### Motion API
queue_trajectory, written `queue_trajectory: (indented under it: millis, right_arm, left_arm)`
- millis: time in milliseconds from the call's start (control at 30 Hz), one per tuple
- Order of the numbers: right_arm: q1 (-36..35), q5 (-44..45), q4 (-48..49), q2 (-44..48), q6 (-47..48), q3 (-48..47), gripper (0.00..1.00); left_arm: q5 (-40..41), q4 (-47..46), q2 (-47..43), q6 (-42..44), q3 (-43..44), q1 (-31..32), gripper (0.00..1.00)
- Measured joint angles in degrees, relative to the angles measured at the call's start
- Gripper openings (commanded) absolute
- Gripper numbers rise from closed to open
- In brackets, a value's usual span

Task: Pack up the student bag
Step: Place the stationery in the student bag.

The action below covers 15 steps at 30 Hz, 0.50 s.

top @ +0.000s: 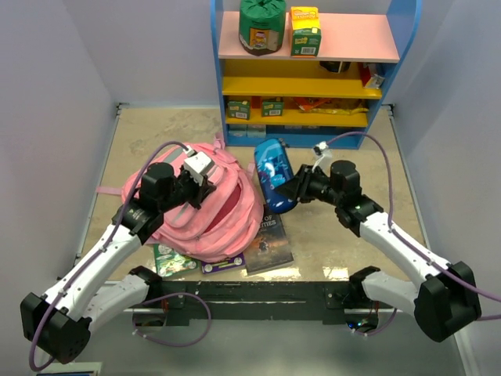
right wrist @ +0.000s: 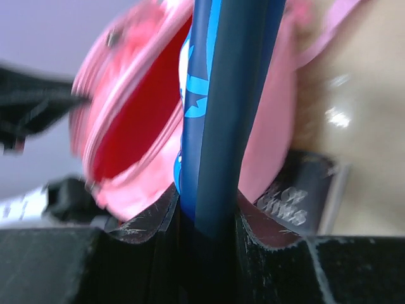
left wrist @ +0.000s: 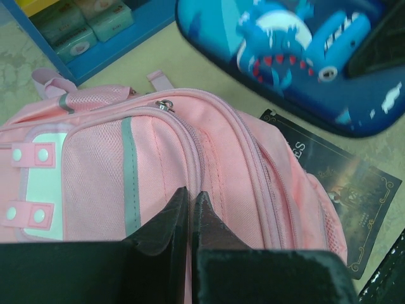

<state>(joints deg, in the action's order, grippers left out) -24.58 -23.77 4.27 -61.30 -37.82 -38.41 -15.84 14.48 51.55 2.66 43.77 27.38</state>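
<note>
The pink student bag lies left of the table's middle, its main opening gaping toward the right and showing a red lining. My left gripper sits on the bag's top, jaws shut on a pinch of pink fabric beside the grey stripe. A dark-blue pencil case with a shark print is held in the air just right of the bag. My right gripper is shut on the case's near end, a finger pressing each side. The case runs alongside the open bag.
A dark book lies on the table partly under the bag's right edge, below the pencil case. Two small printed booklets stick out from under the bag's near side. A blue shelf with boxes stands along the back.
</note>
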Motion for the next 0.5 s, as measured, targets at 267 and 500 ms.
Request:
queue_trajectory:
  millis: [267, 500]
  right_arm:
    - [-6.1, -12.2, 1.2, -3.2, -1.2, 3.4, 0.07]
    - [-7.0, -19.2, 4.3, -4.2, -2.1, 5.4, 0.05]
  left_arm:
    - [1.4, 1.2, 0.0, 0.0, 0.6, -0.1, 0.0]
    - [1.1, 1.0, 0.1, 0.0, 0.6, -0.4, 0.0]
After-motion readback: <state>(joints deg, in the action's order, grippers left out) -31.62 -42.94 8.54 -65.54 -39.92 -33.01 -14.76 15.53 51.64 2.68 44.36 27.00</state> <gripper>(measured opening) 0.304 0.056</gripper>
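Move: The right gripper already holds the blue pencil case; the student bag's open mouth lies about 17 cm to its left, 4 cm back and some 8 cm below. The A Tale of Two Cities book is roughly 10 cm back, 6 cm left and 16 cm below that gripper, the purple workbook 17 cm back, 19 cm left and 17 cm below. From the left gripper, pinching the flap, the mouth is about 9 cm right, 1 cm back and 7 cm below. Draw the right gripper back about 9 cm and 5 cm to the left, sinking a little, quickly at first and then easing. As you go, swing the wrist some 25 degrees counter-clockwise and tip it slightly down, so the firmly kept pencil case turns its free end towards the bag's mouth. Keep the left gripper where it is, still pinching the flap. ##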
